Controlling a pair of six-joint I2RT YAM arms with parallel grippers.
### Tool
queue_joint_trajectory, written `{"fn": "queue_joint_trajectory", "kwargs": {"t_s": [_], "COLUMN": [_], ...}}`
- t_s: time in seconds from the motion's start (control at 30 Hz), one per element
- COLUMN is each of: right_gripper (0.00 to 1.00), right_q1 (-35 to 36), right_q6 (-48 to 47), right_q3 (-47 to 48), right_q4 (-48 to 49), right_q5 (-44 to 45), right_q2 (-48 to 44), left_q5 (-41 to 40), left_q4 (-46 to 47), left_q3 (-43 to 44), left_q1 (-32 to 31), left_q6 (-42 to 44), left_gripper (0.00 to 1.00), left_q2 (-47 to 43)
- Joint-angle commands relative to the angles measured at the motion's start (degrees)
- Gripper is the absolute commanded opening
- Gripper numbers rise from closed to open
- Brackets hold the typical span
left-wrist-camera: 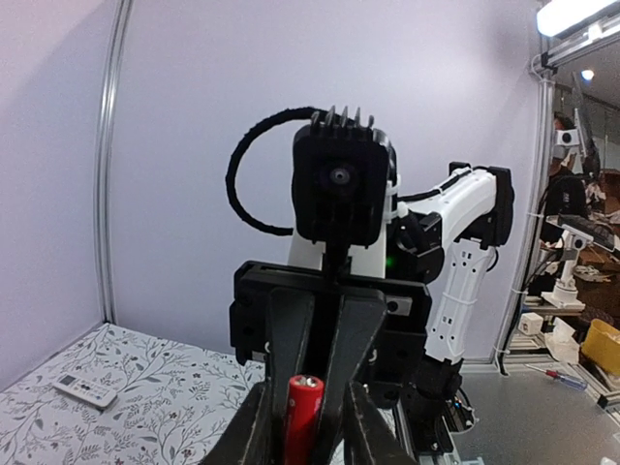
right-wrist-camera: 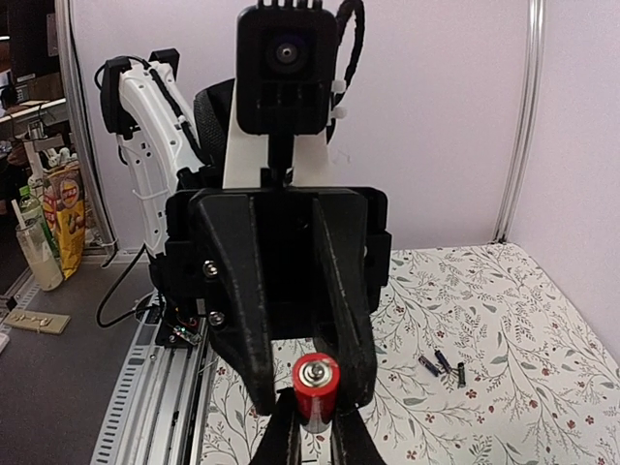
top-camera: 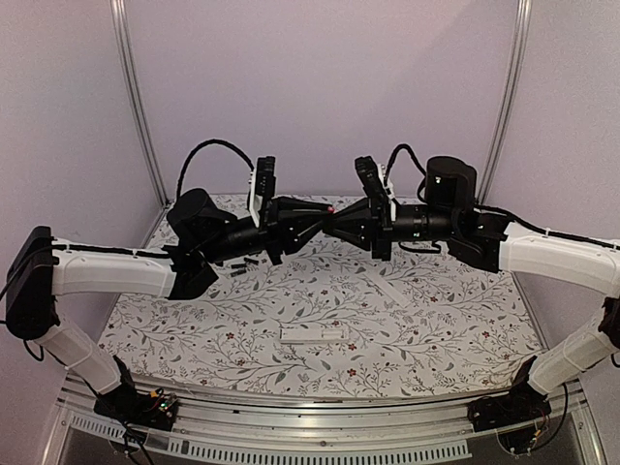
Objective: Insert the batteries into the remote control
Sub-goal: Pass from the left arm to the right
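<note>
My two grippers meet tip to tip in mid-air above the table, with a red battery between them. The right gripper is shut on the battery, its fingertips pressed against both sides. The left gripper stands slightly open around the same battery, with a thin gap showing beside it. A long white remote control lies on the flowered table below and nearer the front. Several small dark batteries lie loose on the cloth under the left arm.
A shorter white piece lies at an angle on the right half of the table. Walls and metal posts close the back and sides. A slotted rail runs along the near edge.
</note>
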Motion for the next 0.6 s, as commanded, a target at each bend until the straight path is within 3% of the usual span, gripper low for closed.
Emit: {"fn": "queue_joint_trajectory", "kwargs": {"t_s": [0.0, 0.17, 0.4, 0.57], "right_gripper": [0.0, 0.0, 0.0, 0.0], "right_q1": [0.18, 0.09, -0.03, -0.09], "right_q6": [-1.02, -2.6, -6.87, -10.75], "right_q3": [1.49, 1.46, 2.68, 4.34], "right_q4": [-1.13, -4.49, -15.89, -29.57], "right_q5": [3.02, 5.68, 14.83, 22.63], "right_q2": [0.53, -0.08, -0.34, 1.22], "left_q5": [0.6, -0.44, -7.49, -17.35], "left_q4": [-2.11, -3.4, -12.59, -34.13], "left_q3": [-0.06, -0.99, -4.32, -6.32], "left_q1": [-0.93, -0.76, -0.59, -0.6], "left_q6": [-0.6, 0.89, 5.96, 14.42], "left_gripper": [0.35, 0.61, 0.67, 0.72], "left_q2": [0.55, -1.24, -6.94, -12.33]}}
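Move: Between the two sets of fingertips, within a centimetre or so of each hand's point, stands the upright red battery. From the right hand the remote control lies on the table about 35 cm below, 3 cm back and 3 cm to the left, with the loose cover some 10 cm ahead and 16 cm right, equally low. From the left hand the remaining dark batteries lie roughly 15 cm ahead, 21 cm left and 35 cm down. Opening its fingers wide, the left hand lets go of the red battery, then sinks and backs off to its left, about 2.5 cm each way, fingertips dipping some 10 degrees. The right hand keeps its pinch and carries the battery down about 5 cm and forward 3.5, drifting right, its left-pointing fingers tipping down and swinging clockwise about 15 degrees. ##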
